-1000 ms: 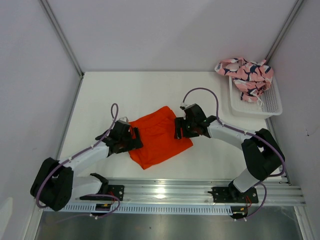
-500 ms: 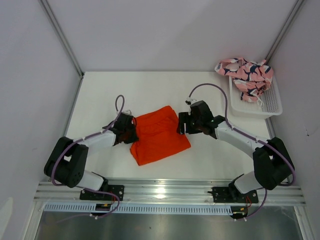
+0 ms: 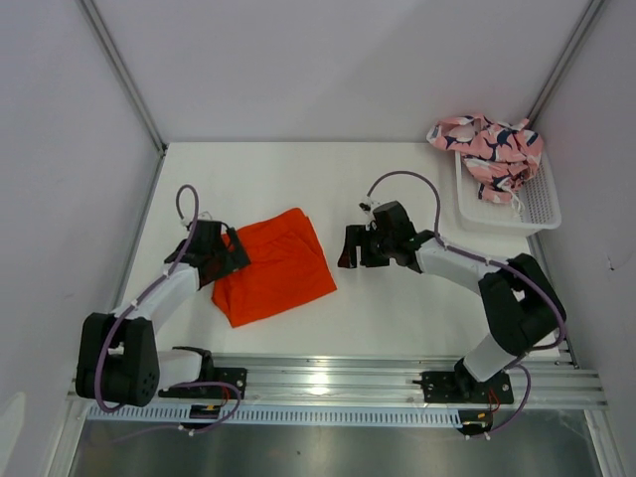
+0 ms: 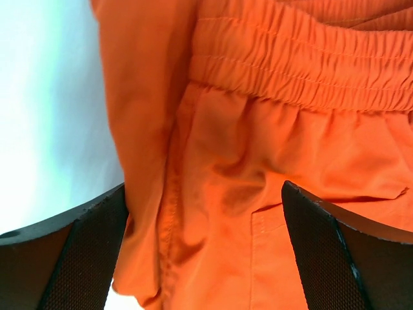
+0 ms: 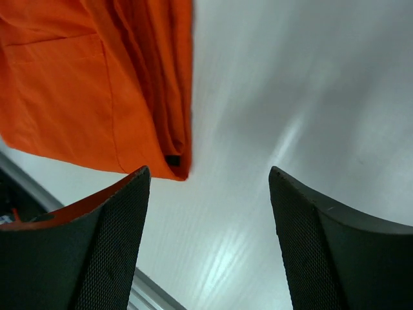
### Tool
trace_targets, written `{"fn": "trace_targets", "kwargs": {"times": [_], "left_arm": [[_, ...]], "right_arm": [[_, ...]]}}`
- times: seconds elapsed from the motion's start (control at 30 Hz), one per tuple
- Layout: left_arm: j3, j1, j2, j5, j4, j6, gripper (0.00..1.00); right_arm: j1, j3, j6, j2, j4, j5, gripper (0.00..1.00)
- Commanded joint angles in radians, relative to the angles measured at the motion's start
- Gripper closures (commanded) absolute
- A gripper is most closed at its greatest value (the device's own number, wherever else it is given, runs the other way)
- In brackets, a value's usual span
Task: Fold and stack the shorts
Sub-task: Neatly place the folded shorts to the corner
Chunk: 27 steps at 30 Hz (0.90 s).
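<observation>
The orange shorts (image 3: 275, 266) lie folded flat on the white table, left of centre. My left gripper (image 3: 227, 254) sits at their left edge with its jaws wide open. In the left wrist view the orange shorts (image 4: 258, 129) fill the space between and beyond the two fingers of the left gripper (image 4: 203, 194), waistband at the top, unpinched. My right gripper (image 3: 348, 248) stands open over bare table just right of the shorts. The right wrist view shows the right gripper (image 5: 208, 171) empty and a corner of the orange shorts (image 5: 77, 84) at upper left. The pink printed shorts (image 3: 487, 144) lie bunched over the basket's far end.
A white mesh basket (image 3: 537, 204) stands at the back right against the wall. Grey walls close the table in on the left, back and right. An aluminium rail (image 3: 328, 383) with both arm bases runs along the near edge.
The orange shorts and my left gripper have shifted left across the table. The right gripper, which was at the shorts' right edge, now stands apart from them.
</observation>
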Motion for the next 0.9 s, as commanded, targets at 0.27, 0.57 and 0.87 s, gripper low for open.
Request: {"fn": "trace_targets", "kwargs": {"times": [0.27,0.57,0.87], "left_arm": [[-0.017,-0.001,-0.264,-0.066,-0.078,-0.063,0.01],[0.044,0.001,-0.340,-0.024,-0.142,-0.046,0.01],[0.087,-0.001,-0.408,0.005,-0.196,-0.032,0.01]], "right_arm": [[0.036,0.154,0.106,0.299,0.333,-0.237,0.23],[0.087,0.344,0.085,0.490,0.204,-0.186,0.30],[0.176,0.331,0.135,0.536,0.224,-0.141,0.94]]}}
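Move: The right side edge of the folded shorts, near its middle, lies about 11 cm to the right hand's left, 3 cm ahead and 6 cm below. The shorts' near right corner is roughly 6 cm left and 6 cm back, the far right corner some 16 cm left and 15 cm ahead. From the left hand, the middle of the shorts lies 10 cm right, 2 cm back and 4 cm below, their right edge about 22 cm right and 2 cm ahead. Sweeping left about 13 cm, sinking nearly 6 cm and reaching slightly forward, the right hand goes to the shorts' right side edge with fingers open, its left side rolling up some 10 degrees. Drawing back about a centimetre at the end, it shuts the fingers and pinches the edge. Meanwhile the open left hand rises 8 cm away from the cloth, easing back a little and tipping up about 10 degrees. ##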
